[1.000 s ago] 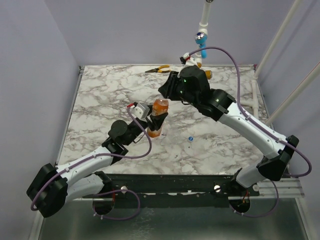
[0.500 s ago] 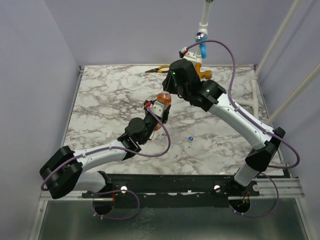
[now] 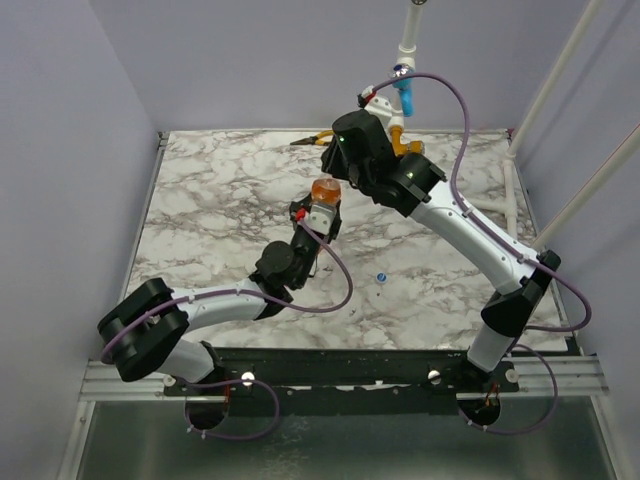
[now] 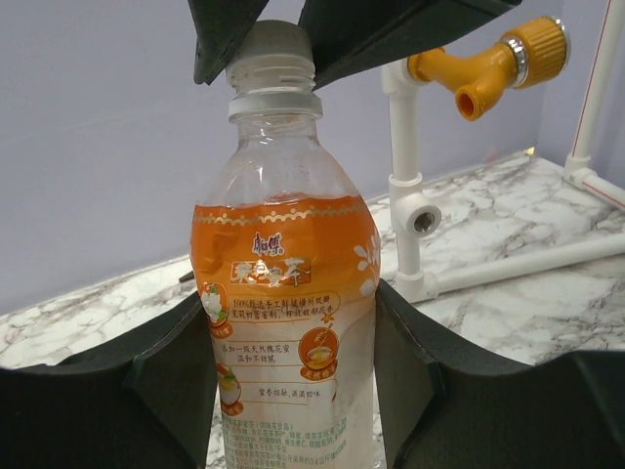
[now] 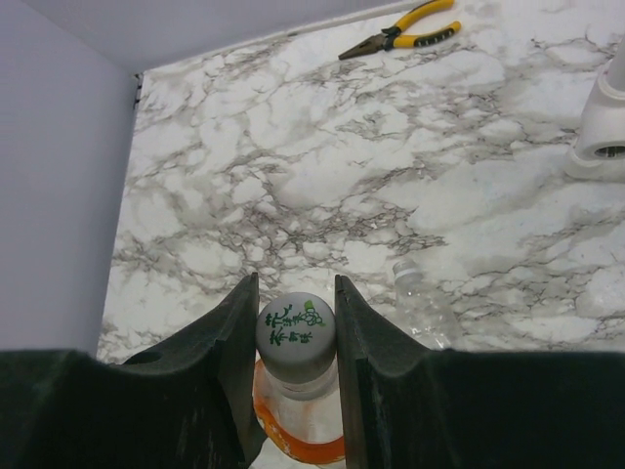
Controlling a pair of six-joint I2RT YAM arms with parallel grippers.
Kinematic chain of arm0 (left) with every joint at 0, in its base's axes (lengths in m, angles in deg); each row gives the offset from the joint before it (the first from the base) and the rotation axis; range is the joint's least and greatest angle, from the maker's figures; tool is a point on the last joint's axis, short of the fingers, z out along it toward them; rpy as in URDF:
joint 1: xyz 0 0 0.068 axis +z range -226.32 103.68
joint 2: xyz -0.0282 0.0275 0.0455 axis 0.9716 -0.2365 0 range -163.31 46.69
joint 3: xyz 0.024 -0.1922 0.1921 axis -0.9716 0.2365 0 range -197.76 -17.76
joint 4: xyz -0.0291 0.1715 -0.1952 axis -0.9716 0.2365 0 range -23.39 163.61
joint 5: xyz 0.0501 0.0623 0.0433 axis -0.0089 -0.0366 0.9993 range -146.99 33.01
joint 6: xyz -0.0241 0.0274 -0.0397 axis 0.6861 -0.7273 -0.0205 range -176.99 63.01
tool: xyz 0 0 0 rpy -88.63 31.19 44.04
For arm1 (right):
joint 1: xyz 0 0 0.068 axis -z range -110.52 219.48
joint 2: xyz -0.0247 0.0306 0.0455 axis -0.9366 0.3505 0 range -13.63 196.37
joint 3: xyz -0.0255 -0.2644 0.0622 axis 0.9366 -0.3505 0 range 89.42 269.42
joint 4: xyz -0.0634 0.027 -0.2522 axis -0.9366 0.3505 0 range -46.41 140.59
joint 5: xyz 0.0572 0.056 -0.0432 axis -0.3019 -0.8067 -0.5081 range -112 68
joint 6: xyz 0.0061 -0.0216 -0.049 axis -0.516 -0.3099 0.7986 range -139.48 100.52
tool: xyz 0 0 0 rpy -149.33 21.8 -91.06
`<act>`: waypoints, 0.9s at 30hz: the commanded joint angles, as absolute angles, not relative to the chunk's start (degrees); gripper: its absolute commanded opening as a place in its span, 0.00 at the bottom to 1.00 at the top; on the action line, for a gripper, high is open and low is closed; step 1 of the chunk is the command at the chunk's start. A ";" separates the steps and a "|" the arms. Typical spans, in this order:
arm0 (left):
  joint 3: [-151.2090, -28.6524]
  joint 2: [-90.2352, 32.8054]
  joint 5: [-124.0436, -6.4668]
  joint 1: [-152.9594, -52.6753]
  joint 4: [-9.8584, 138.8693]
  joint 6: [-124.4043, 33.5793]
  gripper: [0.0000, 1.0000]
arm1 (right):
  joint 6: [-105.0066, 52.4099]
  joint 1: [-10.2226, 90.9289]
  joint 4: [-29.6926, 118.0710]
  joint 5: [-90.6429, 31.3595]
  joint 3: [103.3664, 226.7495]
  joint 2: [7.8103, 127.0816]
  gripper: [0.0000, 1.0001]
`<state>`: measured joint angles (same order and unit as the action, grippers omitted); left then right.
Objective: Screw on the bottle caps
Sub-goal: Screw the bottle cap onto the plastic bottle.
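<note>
The bottle, clear with an orange label, stands upright between my left gripper's fingers; my left gripper is shut on its lower body. From above, the bottle is lifted over the middle back of the table. A whitish bottle cap with green print sits on the neck. My right gripper is shut on it from above, one finger on each side. In the left wrist view the cap shows between those black fingers. A tiny blue cap lies on the marble right of centre.
An empty clear bottle lies on the marble just right of my right gripper. Yellow-and-black-handled pliers rest at the back edge. A white pipe frame with an orange valve handle and a blue one stands at the back right.
My left arm has stretched forward and carried the bottle further toward the back of the table. My right gripper has drawn back with it and stays over the cap.
</note>
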<state>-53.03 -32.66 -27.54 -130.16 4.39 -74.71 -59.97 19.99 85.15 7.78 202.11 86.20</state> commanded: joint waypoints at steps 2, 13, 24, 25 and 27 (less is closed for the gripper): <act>-53.81 -29.74 -36.22 -131.69 -8.31 -72.73 0.27 | -59.20 18.33 87.13 3.17 200.97 87.98 0.17; -48.31 -18.64 -45.56 -131.49 9.38 -61.56 0.27 | -53.79 18.37 86.23 0.53 201.01 83.12 0.20; -43.66 -12.55 -53.31 -128.82 14.80 -50.26 0.27 | -50.39 18.39 75.64 -7.27 191.93 74.46 0.19; -43.55 -12.06 -55.18 -128.01 15.74 -49.13 0.27 | -50.18 18.38 75.46 -7.93 191.49 74.03 0.20; -43.13 -10.37 -58.92 -126.81 17.91 -46.36 0.27 | -49.86 18.41 74.46 -8.55 189.44 72.47 0.19</act>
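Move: The cap, already between the right fingers, covers the bottle mouth, whose middle is about 2 cm straight below the right hand point. A clear bottle lies on the table some 8 cm ahead of that hand, 3 cm to its right and 22 cm down; the blue cap lies about 4 cm back, 13 cm to its right and 23 cm down. From the left hand, gripping the bottle's body, the mouth is about 10 cm up, 3 cm back and 1 cm left. The bottle, still gripped round its body, is carried back about 8 cm by the left hand and turned nearly 30 degrees, mostly clockwise, rising some 3 cm and then sinking slightly. The right hand keeps its pinch on the cap, lifting slightly, then going back only about 5 cm and turning some 15 degrees counter-clockwise, so the cap parts from the mouth. ##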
